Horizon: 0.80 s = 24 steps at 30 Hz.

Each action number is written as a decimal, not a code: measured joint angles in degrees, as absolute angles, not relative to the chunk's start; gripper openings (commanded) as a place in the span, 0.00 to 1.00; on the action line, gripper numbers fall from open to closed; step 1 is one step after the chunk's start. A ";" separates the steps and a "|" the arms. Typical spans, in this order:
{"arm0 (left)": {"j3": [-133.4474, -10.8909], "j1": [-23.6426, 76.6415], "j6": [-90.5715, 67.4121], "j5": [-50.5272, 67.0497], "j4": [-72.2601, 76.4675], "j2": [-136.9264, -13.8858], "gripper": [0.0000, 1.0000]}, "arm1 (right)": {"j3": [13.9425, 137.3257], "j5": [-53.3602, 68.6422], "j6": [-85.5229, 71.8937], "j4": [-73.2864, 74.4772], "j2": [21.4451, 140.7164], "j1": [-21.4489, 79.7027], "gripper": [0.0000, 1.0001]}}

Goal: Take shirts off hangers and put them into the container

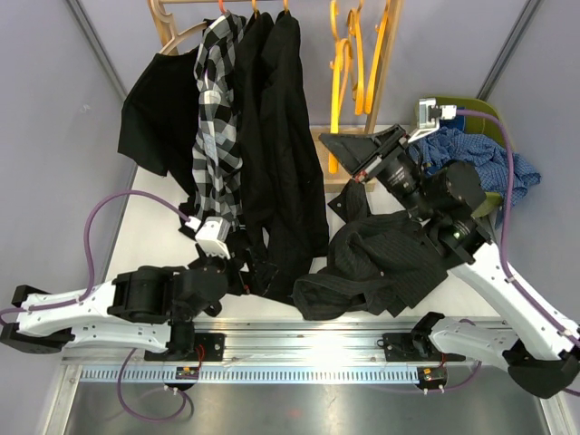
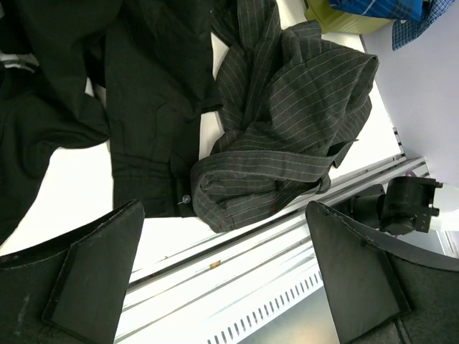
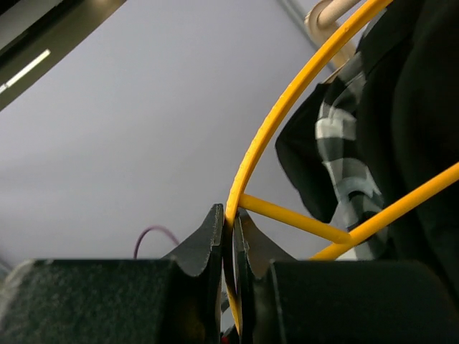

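Note:
A charcoal pinstripe shirt (image 1: 381,258) (image 2: 287,129) lies crumpled on the table. A black-and-white plaid shirt (image 1: 217,100) and plain black shirts (image 1: 281,136) hang on the rack. Blue shirts (image 1: 480,163) fill the olive-green container (image 1: 473,107) at the far right. My right gripper (image 1: 331,145) (image 3: 231,218) is shut on the thin rod of an orange-yellow hanger (image 3: 287,100) (image 1: 335,109) beside the rack. My left gripper (image 1: 240,267) (image 2: 229,287) stands wide open and holds nothing, low by the hems of the black shirts (image 2: 143,107), with the pinstripe shirt just beyond its fingers.
The pale wooden rack (image 1: 163,27) stands at the back, with several bare hangers (image 1: 367,63) at its right end. A metal rail (image 1: 308,340) runs along the near table edge between the arm bases. A corner of the container (image 2: 337,18) shows in the left wrist view.

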State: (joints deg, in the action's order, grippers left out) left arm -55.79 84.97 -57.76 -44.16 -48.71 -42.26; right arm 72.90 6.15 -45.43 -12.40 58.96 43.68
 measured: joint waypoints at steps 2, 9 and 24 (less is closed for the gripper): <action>-55.33 85.25 -58.37 -44.49 -49.52 -41.08 0.99 | 72.90 7.81 -47.62 -13.93 60.71 39.27 0.00; -54.98 85.60 -59.20 -45.56 -50.98 -39.44 0.99 | 79.68 20.86 -61.19 -25.89 75.46 26.48 0.00; -54.57 85.97 -60.55 -47.37 -52.84 -38.20 0.99 | 96.33 37.23 -80.88 -42.28 99.33 18.63 0.00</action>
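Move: The right hand already holds a yellow hanger by its lower side; the free stretch of rail it goes for is about 32 cm ahead, 6 cm left and 12 cm above. Two empty hangers hang about 32 cm ahead, some 6 cm right and 3 cm up; the black shirts hang about 25 cm ahead, 13 cm left, 20 cm lower. From the left hand, that stretch lies some 65 cm ahead, 13 cm right, 40 cm up. The right hand carries the pinched hanger about 18 cm forward to the rail, turning some 20 degrees, mostly counter-clockwise. ##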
